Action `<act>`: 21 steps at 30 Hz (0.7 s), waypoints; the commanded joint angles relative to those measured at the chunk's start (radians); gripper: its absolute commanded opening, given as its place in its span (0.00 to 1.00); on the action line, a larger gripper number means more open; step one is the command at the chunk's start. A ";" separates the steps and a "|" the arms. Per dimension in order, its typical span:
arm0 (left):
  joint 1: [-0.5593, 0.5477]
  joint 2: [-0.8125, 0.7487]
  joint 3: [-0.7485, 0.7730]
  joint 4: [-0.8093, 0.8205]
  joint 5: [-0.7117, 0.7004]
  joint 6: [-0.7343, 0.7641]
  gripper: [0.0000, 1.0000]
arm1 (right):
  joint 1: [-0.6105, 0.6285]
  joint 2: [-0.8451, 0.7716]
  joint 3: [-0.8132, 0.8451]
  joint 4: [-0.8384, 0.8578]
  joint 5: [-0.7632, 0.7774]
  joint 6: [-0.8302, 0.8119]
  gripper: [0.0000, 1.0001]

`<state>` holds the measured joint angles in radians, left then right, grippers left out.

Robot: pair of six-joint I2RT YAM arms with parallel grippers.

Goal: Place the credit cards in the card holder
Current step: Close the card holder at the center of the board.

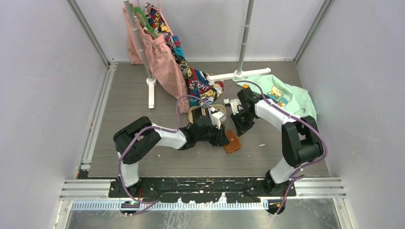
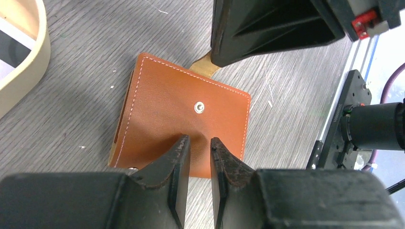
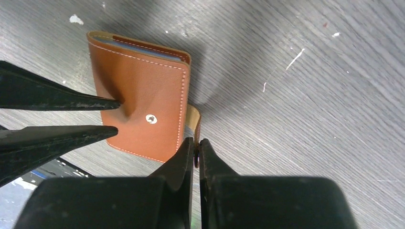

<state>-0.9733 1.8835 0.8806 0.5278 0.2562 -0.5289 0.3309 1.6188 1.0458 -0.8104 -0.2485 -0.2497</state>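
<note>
The tan-brown leather card holder (image 1: 232, 141) lies folded shut on the grey table, snap stud up. My left gripper (image 2: 199, 142) stands on its cover (image 2: 167, 109), jaws a little apart with nothing between them. In the right wrist view its fingertips (image 3: 107, 102) dent the leather (image 3: 143, 86). My right gripper (image 3: 196, 141) is shut on the holder's snap tab (image 3: 193, 119), which sticks out from the side. A bluish edge shows inside the fold (image 3: 143, 50). One white and one black credit card (image 2: 9, 47) lie in the wooden tray.
The oval wooden tray (image 1: 198, 110) sits just behind the left gripper. A white clothes rack (image 1: 243, 71) with pink and patterned garments (image 1: 167, 62) stands at the back. A green T-shirt (image 1: 286, 98) lies at the back right. Metal rails (image 1: 205, 183) run along the near table edge.
</note>
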 commanded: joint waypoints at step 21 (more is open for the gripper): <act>0.005 0.076 -0.051 0.206 -0.087 -0.199 0.19 | -0.057 0.019 0.184 -0.037 -0.229 -0.161 0.34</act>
<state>-0.9676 1.9553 0.8528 0.7219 0.1978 -0.7300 0.3557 1.6890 1.1759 -0.8394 -0.3538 -0.4328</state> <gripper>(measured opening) 0.207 0.295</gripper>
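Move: My right hand already pinches the card holder's strap at its right edge. The snap lies about 3 cm to the left, 1 back and 2 below; the holder's middle is 3 cm left and 2 back. The card tray is some 13 cm left of that hand and 8 ahead. From my left hand, already on the holder's left part, its middle is about 3 cm right, 1 ahead and 2 down. With my right fingers I carry the pinched strap left and forward, about 3 cm left and rising a little, over the holder towards the snap, turning some 15 degrees counter-clockwise, then open them partly. My left fingers stay on the holder, shifting some 1.5 cm right, then as far forward with a slight counter-clockwise turn. ##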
